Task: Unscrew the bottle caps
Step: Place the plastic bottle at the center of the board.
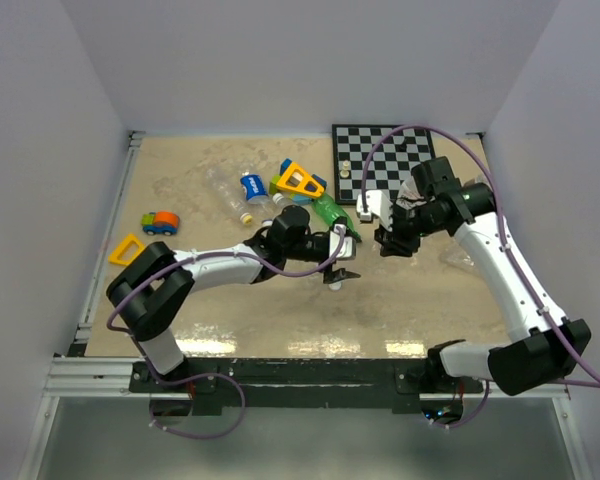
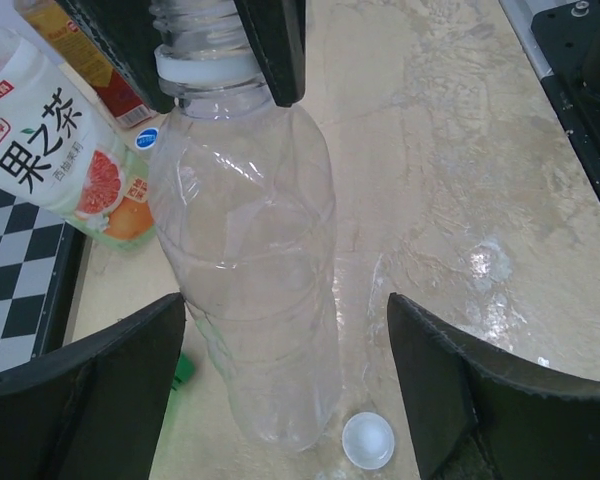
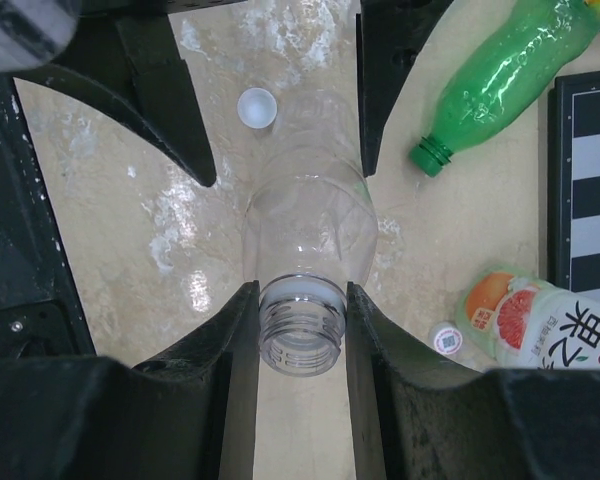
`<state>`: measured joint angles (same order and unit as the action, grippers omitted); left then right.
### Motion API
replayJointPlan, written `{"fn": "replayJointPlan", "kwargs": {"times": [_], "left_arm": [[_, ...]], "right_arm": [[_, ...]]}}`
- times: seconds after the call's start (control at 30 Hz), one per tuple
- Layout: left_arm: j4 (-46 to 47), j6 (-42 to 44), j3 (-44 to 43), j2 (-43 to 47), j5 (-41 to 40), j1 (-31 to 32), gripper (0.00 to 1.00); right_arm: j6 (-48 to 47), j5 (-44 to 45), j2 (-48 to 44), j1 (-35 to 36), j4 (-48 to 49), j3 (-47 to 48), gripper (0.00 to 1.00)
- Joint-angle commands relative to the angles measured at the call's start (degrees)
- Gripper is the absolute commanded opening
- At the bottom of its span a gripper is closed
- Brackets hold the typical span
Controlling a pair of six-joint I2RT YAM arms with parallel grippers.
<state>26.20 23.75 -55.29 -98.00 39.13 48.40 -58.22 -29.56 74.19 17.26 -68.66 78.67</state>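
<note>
A clear bottle (image 2: 250, 250) hangs above the table, its threaded mouth (image 3: 300, 345) bare, with a white ring under the threads. My right gripper (image 3: 301, 300) is shut on its neck. My left gripper (image 2: 285, 390) is open around the bottle's lower end, its left finger close to the wall and its right finger well apart. One loose white bottle cap (image 2: 368, 440) lies on the table under the bottle's base. A juice bottle (image 3: 540, 320) with a grapefruit label stands nearby. The green bottle (image 3: 500, 70) lies with its green cap on.
A chessboard (image 1: 385, 160) with small pale pieces sits at the back right. Another clear bottle with a blue label (image 1: 250, 190), a yellow-orange triangle toy (image 1: 300, 180), a toy car (image 1: 162, 222) and a yellow triangle (image 1: 127, 250) lie at the back left.
</note>
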Motion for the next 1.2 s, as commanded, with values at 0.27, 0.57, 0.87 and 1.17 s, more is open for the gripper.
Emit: {"fn": "replayJointPlan", "kwargs": {"times": [0.27, 0.57, 0.87, 1.17], "left_arm": [[1.5, -1.6, -5.2, -3.8, 0.9, 0.1, 0.61], [9.4, -4.2, -0.2, -0.6, 0.4, 0.1, 0.86], [7.6, -6.5, -0.3, 0.6, 1.1, -0.2, 0.48], [14.4, -14.0, 4.7, 6.1, -0.8, -0.9, 0.39]], "right_arm": [[-1.0, -6.5, -0.3, 0.2, -0.2, 5.3, 0.26], [-0.9, -8.1, -0.7, 0.2, -0.1, 5.2, 0.26], [-0.8, -9.6, -0.8, 0.3, -0.1, 5.1, 0.28], [1.6, -17.3, -0.5, 0.1, 1.2, 6.7, 0.98]]}}
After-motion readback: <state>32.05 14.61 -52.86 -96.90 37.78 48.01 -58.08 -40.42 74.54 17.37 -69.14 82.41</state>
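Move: The clear plastic bottle hangs tilted, its neck still in my right fingers; its middle is about 4 cm right of my left hand, 1 cm ahead and roughly level, and some 6 cm left, 1 cm ahead and 6 cm below my right hand. From my left hand the loose white cap lies about 7 cm back, 2 cm left and 14 cm below; the green bottle is some 13 cm ahead, 2 cm left and 12 cm below. I pass the bottle across: my left hand stays nearly in place, its fingers part-closing and reopening before shutting to about half on the lower body from both sides. With my right hand I keep the neck while easing left and up, about 4 cm altogether, tilting some 10 degrees; only at the end do those fingers open wide and let go of the neck. ##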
